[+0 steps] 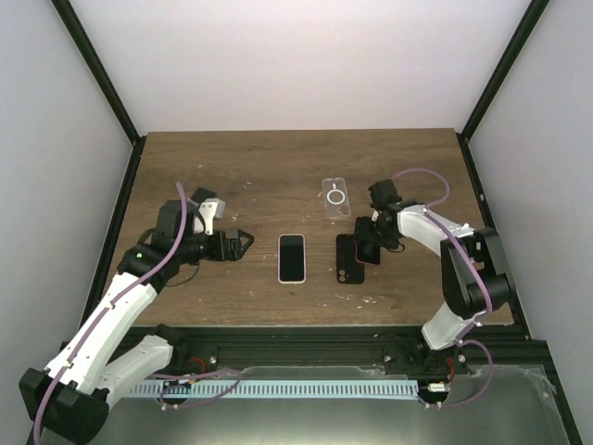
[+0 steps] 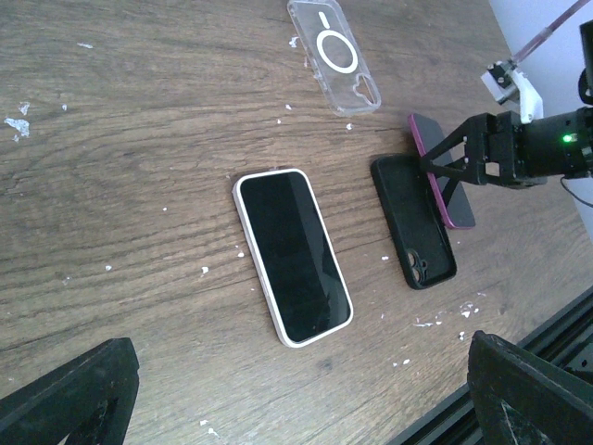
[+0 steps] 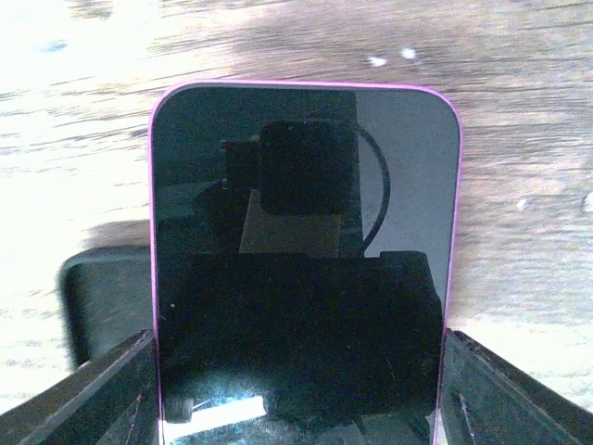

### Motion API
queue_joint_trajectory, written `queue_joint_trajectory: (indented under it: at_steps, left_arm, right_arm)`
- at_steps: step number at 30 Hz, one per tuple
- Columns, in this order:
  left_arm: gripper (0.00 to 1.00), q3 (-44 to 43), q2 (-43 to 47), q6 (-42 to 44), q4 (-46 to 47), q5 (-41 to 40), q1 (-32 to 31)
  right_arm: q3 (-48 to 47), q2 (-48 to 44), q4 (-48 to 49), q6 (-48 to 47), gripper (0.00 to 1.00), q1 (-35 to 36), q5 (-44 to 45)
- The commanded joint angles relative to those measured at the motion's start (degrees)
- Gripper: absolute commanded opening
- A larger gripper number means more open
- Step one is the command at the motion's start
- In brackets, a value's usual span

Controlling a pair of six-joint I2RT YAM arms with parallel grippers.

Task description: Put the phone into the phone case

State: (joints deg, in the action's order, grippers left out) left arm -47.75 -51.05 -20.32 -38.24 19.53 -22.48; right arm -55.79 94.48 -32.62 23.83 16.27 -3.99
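My right gripper is shut on a pink-edged phone, one finger pressing each long side. The phone hangs tilted, just above the right edge of an empty black phone case that lies open side up on the table. My left gripper stands open to the left of the middle, nothing between its fingers.
A white-cased phone lies screen up at the table's middle, between the two grippers. A clear case with a white ring lies behind it. A black frame rail borders the near edge.
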Motion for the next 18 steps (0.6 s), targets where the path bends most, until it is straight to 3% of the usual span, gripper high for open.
queue_joint_trajectory:
  at_steps: [1,9,18]
  left_arm:
    - [0.98,0.5,0.0,0.7,0.1,-0.5,0.2]
    - [0.98,0.5,-0.1,0.6,-0.1,-0.8,0.3]
    - [0.98,0.5,-0.2,0.6,-0.1,-0.9,0.3]
  right_arm:
    - [-2.2,-4.8,-1.1,2.5,0.62,3.7,-0.5]
    - [0.2,-6.4,2.3,6.7,0.62,10.1,-1.6]
    - [4.6,-6.2,6.0,6.5,0.62,11.9,-1.9]
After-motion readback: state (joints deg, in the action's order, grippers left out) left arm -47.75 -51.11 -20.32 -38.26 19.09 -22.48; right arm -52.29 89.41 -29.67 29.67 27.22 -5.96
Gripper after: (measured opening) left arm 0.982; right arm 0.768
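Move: The black phone case I'm bringing the pinched phone to lies flat about 5 cm to my right hand's left, some 4 cm back and 3 cm below. The white-rimmed phone lies level with that case and about 17 cm farther left. The clear case is roughly 15 cm ahead of my right hand and 9 cm to its left. From my idle left hand, the black case is about 29 cm right, 5 cm ahead and 19 cm down. I lift the phone about 3 cm with my right hand while carrying it left, still pinched by its long edges, from beside the black case to over it, 6 or 7 cm in all. Drawing back some 3 cm along the way, I turn it about 5 degrees counter-clockwise, then start lowering it towards the case by about 1.5 cm. ##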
